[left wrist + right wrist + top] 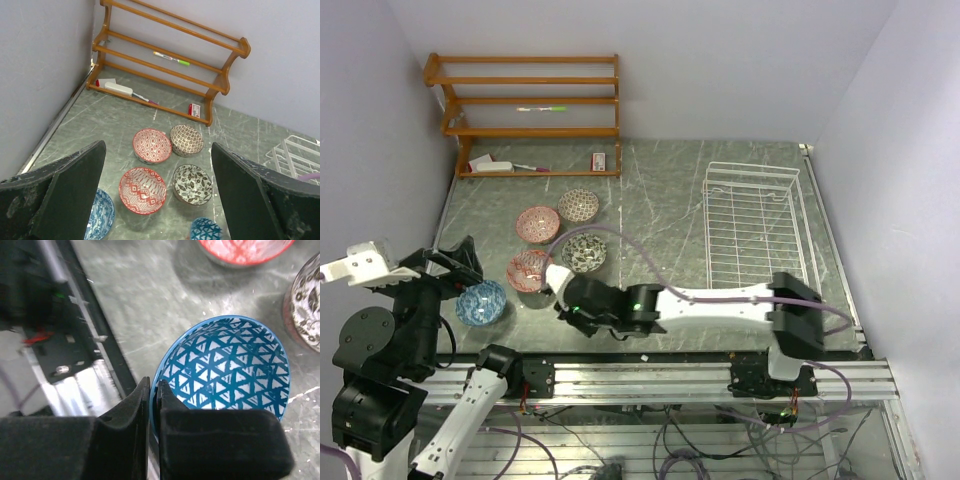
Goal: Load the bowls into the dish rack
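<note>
My right gripper [153, 390] is shut on the near rim of a blue bowl with a white triangle pattern [230, 365], close to the table's front edge. That bowl also shows in the left wrist view [205, 231]. Behind it stand a red bowl [529, 270], a grey-black floral bowl [583, 253], a pink bowl [537, 224] and a brown bowl [578, 205]. Another blue bowl [481, 303] sits at the near left. My left gripper [158, 150] hangs wide open above the bowls, holding nothing. The white wire dish rack [755, 225] stands at the right with nothing in it.
An orange-brown wooden shelf unit [530, 110] stands against the back wall with a pen, a white item and a small box on it. The metal mounting rail [670, 380] runs along the near edge, just beside the gripped bowl. Walls close in left and right.
</note>
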`<state>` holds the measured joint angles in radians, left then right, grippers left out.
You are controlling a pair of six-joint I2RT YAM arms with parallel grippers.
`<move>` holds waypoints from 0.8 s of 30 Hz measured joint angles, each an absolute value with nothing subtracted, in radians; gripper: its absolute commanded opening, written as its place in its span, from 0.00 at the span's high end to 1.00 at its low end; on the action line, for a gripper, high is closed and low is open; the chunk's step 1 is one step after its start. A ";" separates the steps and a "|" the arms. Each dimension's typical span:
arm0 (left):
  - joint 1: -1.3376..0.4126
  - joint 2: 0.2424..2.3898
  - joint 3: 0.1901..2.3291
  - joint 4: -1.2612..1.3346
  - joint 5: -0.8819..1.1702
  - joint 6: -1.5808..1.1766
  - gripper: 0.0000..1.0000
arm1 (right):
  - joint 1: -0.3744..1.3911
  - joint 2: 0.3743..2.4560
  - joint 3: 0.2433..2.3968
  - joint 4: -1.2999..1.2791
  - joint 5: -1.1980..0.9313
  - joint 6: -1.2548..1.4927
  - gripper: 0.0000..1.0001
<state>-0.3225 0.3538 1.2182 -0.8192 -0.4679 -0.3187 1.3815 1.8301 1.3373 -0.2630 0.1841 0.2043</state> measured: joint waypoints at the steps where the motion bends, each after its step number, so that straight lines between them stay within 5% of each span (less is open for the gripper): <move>1: -0.323 0.354 1.220 -0.819 -0.467 -0.319 0.02 | 1.378 1.779 1.322 -0.259 0.157 0.210 1.00; 11: -0.323 0.365 1.231 -0.817 -0.445 -0.322 0.02 | 1.007 1.325 1.131 -0.098 -0.111 0.318 1.00; 24: -0.323 0.369 1.266 -0.818 -0.441 -0.321 0.02 | 0.295 1.176 0.905 0.072 -0.465 0.521 1.00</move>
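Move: The right hand already holds the blue bowl by its rim; the dish rack's middle is roughly 42 cm to its right, 19 cm ahead and 6 cm lower. The black-and-white bowl stands about 16 cm ahead and 2 cm right, the red bowl some 12 cm ahead and 10 cm left, both around 8 cm lower. From the idle left hand the rack is about 56 cm right, 17 cm ahead and 35 cm below. Still pinching the bowl, right hand rises some 17 cm, swings right and forward towards the rack, turning clockwise. ##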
